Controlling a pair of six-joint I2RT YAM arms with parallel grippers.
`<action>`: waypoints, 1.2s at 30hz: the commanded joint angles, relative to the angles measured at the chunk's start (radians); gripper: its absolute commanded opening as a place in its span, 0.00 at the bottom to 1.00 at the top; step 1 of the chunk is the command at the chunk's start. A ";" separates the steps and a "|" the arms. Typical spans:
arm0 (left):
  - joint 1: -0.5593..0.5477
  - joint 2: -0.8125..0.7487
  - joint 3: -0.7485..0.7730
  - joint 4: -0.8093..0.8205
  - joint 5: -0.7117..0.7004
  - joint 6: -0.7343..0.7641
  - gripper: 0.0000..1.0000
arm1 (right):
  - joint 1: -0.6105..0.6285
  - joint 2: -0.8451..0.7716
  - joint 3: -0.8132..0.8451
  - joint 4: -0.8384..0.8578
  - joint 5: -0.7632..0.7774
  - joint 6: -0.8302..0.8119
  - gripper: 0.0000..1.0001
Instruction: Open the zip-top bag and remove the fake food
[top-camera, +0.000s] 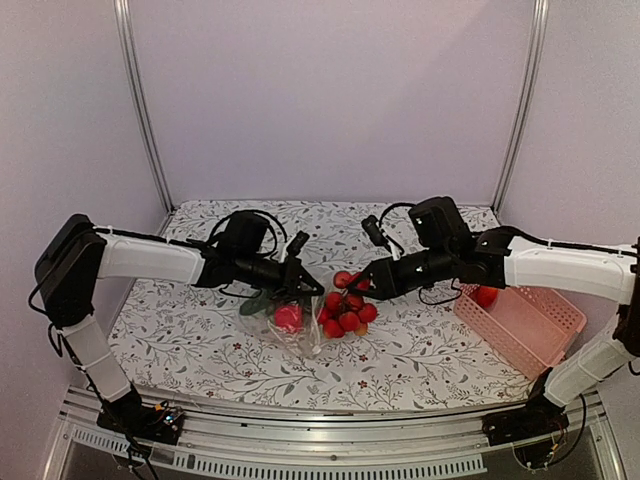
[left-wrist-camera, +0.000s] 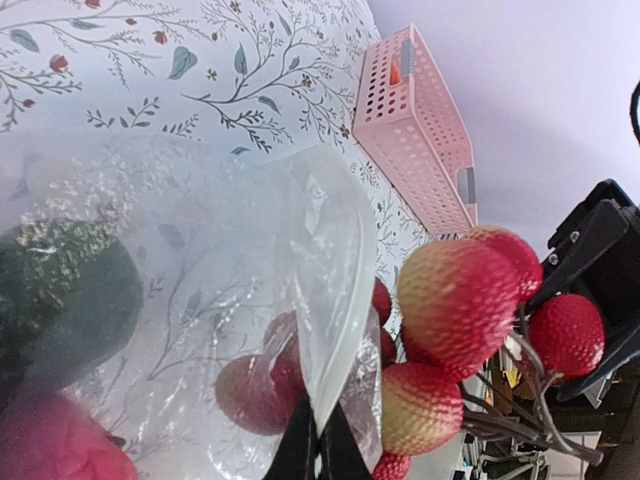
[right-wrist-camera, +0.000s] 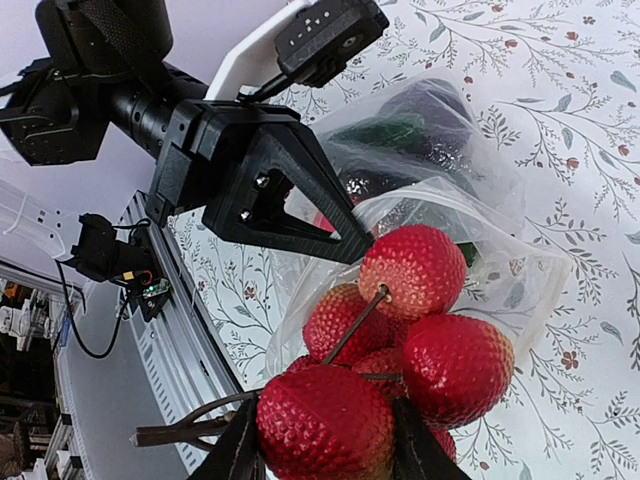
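Note:
The clear zip-top bag (top-camera: 285, 325) lies at the table's middle, its mouth lifted. My left gripper (top-camera: 303, 286) is shut on the bag's zip edge (left-wrist-camera: 335, 330). Inside the bag I see a red fruit (top-camera: 288, 318), a dark green piece (left-wrist-camera: 60, 290) and a dark purple piece (right-wrist-camera: 440, 110). My right gripper (top-camera: 362, 285) is shut on a bunch of red lychees (top-camera: 347, 305) on brown stems, held just outside the bag's mouth. The bunch fills the right wrist view (right-wrist-camera: 400, 340) and also shows in the left wrist view (left-wrist-camera: 460, 300).
A pink lattice basket (top-camera: 520, 320) stands at the table's right edge with a red piece (top-camera: 485, 296) and an orange piece (left-wrist-camera: 395, 72) in it. Metal frame posts (top-camera: 140, 100) stand at the back corners. The table's metal front rail (top-camera: 330, 430) runs along the near edge.

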 joint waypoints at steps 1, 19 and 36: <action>0.020 0.030 0.031 0.003 -0.009 -0.008 0.00 | -0.041 -0.092 0.001 -0.047 0.034 -0.005 0.00; 0.058 0.087 0.103 -0.031 0.028 0.017 0.00 | -0.452 -0.432 -0.027 -0.340 0.174 -0.025 0.00; 0.070 0.142 0.164 -0.053 0.072 0.036 0.00 | -0.519 -0.665 -0.089 -0.678 0.779 0.192 0.00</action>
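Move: I hold the strawberry bunch in my right hand. The pink basket's middle lies about 35 cm to its right, some 3 cm farther out and 15 cm below; a red fruit in its far-left corner is 28 cm right, 6 cm out and equally low. The zip-top bag lies 16 cm to the left, level fore and aft, 16 cm below. From my left hand the basket is some 44 cm right, level fore and aft, 9 cm below. I swing the strawberry bunch off to the right, away from the bag mouth and over the basket's far-left corner, about 31 cm, rising some 8 cm before easing slightly down. I bow outward, then come back, turning my wrist about 60 degrees clockwise and keeping my grip on a berry. My left hand stays pinched on the bag's rim and shifts it roughly 3.5 cm forward. ##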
